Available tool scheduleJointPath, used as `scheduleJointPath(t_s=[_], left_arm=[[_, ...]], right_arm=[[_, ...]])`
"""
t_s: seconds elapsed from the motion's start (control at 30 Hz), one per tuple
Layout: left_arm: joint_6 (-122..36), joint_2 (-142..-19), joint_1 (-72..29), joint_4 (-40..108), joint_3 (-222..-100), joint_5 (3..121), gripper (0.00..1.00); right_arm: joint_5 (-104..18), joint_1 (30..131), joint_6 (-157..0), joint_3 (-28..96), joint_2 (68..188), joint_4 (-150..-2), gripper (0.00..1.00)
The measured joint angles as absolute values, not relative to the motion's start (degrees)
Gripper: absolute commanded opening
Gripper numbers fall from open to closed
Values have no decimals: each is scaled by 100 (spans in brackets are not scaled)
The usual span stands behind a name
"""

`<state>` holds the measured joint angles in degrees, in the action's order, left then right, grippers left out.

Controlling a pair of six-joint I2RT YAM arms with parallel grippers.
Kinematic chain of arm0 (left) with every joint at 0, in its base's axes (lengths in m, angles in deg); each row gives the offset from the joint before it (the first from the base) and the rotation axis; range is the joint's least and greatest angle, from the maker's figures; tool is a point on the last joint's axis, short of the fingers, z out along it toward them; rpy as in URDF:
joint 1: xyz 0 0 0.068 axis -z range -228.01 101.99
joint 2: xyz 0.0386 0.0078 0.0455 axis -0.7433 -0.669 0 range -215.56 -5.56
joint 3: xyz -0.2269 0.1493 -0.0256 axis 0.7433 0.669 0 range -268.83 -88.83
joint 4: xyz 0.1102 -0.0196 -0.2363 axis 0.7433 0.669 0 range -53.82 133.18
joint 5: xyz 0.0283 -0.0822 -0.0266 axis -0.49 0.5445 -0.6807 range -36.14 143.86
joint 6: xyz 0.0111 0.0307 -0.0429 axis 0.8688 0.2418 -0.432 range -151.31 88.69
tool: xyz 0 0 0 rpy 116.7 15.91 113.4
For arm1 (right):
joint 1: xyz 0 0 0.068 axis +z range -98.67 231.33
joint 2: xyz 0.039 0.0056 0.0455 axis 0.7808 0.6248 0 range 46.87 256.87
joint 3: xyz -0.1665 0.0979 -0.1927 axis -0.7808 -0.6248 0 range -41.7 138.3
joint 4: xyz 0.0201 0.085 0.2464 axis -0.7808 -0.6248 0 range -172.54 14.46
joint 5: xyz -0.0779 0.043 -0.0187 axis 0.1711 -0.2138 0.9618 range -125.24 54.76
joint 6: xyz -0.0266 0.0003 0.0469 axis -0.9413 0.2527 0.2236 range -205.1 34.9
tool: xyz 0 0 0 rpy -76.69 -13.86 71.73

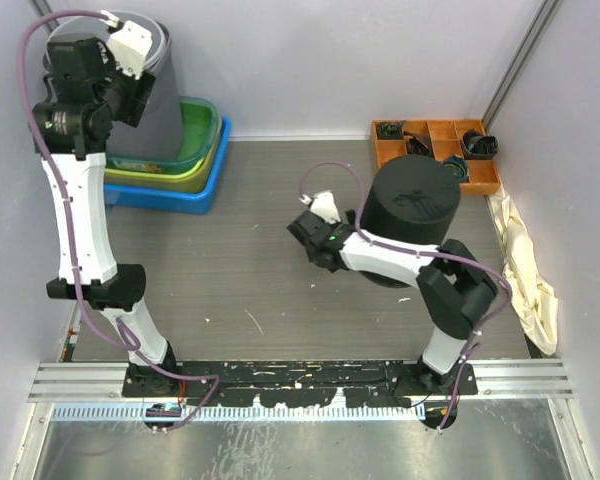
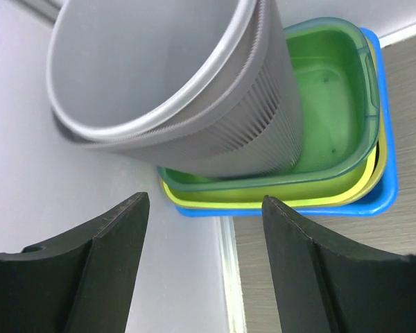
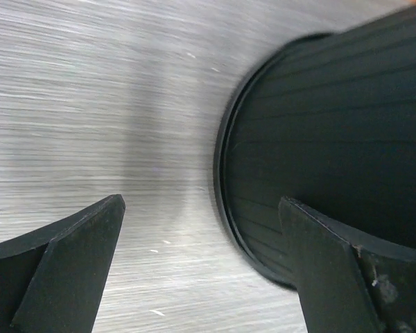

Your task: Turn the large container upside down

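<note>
The large container [image 1: 415, 205] is a black ribbed tub standing right of the table's middle, flat base up and rim on the tabletop. In the right wrist view its wall and rim [image 3: 319, 139] fill the right side. My right gripper [image 1: 306, 238] [image 3: 201, 201] sits low just left of it, open, with bare table and the edge of the tub in view between the fingers; the right finger [image 3: 333, 270] is beside the rim, and contact cannot be told. My left gripper [image 1: 135, 100] [image 2: 204, 198] hangs open and empty at the back left, above the wall edge.
A grey ribbed bin [image 1: 155, 95] [image 2: 173, 90] stands upright, mouth up, in stacked green, yellow and blue trays [image 1: 195, 160] [image 2: 333, 104] at the back left. An orange compartment tray [image 1: 435, 150] with black parts sits back right. A cream cloth [image 1: 525, 270] lies along the right wall.
</note>
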<state>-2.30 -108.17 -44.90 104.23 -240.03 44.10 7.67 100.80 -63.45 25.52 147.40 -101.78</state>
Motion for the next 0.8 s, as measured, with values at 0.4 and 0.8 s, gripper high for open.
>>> scheduleJointPath(t_s=[0.4, 0.8], left_arm=[[295, -11735, -4955, 9334, -24344, 4615, 66], [-1982, -11826, -5436, 8746, -24565, 6003, 65]], right_arm=[[376, 9134, -6127, 1028, 13162, -10279, 100], [-365, 9140, -5921, 736, 13164, -10134, 100]])
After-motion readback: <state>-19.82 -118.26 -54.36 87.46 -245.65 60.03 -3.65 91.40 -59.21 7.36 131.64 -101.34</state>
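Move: The upturned black container stands about 17 cm to the right hand's right and 3 cm farther out, its middle some 4 cm higher than the hand. The orange organizer lies about 27 cm ahead of that hand and 29 cm to its right, 6 cm lower. From the left hand, the grey container's middle is some 22 cm ahead, 5 cm left and 27 cm down; the green tray under it is about 20 cm ahead, 3 cm left and 42 cm below. Rightward first, the open right hand goes on pushing the black container's side with its right finger for about 9 cm, then eases back some 4 cm and slightly down and stops. Forward about 8 cm, the left hand closes in on the grey container's rim, dipping and then rising a little as the wrist tips up and its left side rolls down some 20 degrees; its fingers stay part open. ##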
